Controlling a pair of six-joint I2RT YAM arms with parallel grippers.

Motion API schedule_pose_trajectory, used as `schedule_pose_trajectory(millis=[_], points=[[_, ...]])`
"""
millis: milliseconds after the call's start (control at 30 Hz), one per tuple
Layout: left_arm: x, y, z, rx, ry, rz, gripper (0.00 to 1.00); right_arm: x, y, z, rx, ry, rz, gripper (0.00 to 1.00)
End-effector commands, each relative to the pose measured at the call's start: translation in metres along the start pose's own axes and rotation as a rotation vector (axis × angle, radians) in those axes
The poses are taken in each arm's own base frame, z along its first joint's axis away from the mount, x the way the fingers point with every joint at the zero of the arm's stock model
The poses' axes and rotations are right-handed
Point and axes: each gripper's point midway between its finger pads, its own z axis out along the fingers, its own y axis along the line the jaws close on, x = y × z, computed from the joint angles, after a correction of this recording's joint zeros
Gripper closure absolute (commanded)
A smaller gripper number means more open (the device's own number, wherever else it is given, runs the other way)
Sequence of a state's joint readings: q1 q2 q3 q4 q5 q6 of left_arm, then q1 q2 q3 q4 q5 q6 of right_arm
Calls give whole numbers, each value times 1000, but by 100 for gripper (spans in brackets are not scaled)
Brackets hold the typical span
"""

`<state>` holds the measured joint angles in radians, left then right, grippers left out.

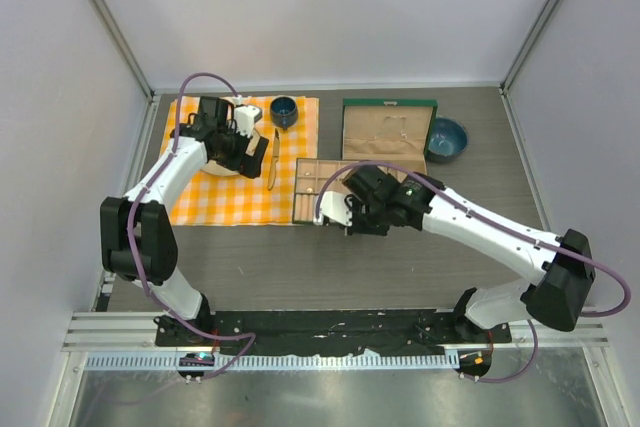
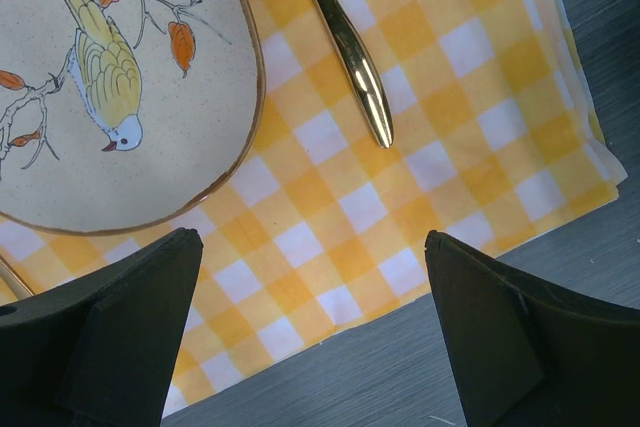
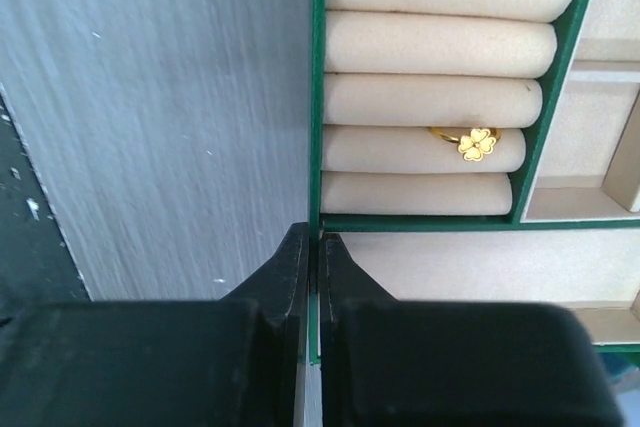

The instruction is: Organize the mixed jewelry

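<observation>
A gold clover ring [image 3: 477,142] sits in a slot between the cream ring rolls of the green-walled jewelry tray [image 3: 318,97]. In the top view that tray [image 1: 300,192] lies in front of its raised lid [image 1: 388,132]; any other mixed jewelry in it is too small to make out. My right gripper [image 3: 318,247] is shut on the tray's green near wall, one finger outside and one inside. It shows at the tray's near edge. My left gripper [image 2: 310,242] is open over the checkered cloth, at the plate's edge, with nothing between its fingers.
A bird-painted plate [image 2: 100,77] and a gold knife [image 2: 355,57] lie on the yellow checkered cloth [image 2: 450,97]. A dark blue cup [image 1: 284,110] stands at the cloth's far edge. A blue bowl [image 1: 446,139] stands right of the lid.
</observation>
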<state>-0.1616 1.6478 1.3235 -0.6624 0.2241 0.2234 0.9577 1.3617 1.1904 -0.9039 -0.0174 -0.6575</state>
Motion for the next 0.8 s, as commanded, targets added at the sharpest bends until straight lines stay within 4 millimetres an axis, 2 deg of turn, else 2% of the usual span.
schedule_pose_trajectory(millis=[0, 133, 467, 667, 767], points=[[-12, 3, -12, -11, -51, 30, 0, 8, -35, -18, 42, -24, -33, 99], [-12, 2, -11, -6, -51, 35, 0, 36, -47, -15, 15, 32, -4, 99], [-11, 2, -7, 3, -43, 31, 0, 88, -76, -15, -3, 21, 5, 99], [-12, 2, -4, 9, -37, 26, 0, 114, -74, -8, -57, -20, -58, 99], [-11, 2, -3, 9, -31, 26, 0, 120, -75, -6, -67, -34, -88, 99]])
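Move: Ahead and to the right of the right hand, which already pinches the ring tray's near wall, lies the jewelry box's open base: its middle is about 15 cm farther out, 8 cm right and 11 cm below. The open lid lies some 18 cm beyond that base, and the blue bowl about 31 cm ahead and 25 cm right of the hand. The left hand has the base about 33 cm to its right, 4 cm back and 8 cm below. Sweeping to the right by about 12 cm and forward by some 7 cm, the right hand carries the raised ring tray level from beside the jewelry box towards the space above its open base. Forward travel fades out towards the end as the hand sinks a couple of centimetres; the closed fingers keep pinching the near wall and the tray's heading stays nearly unchanged. ##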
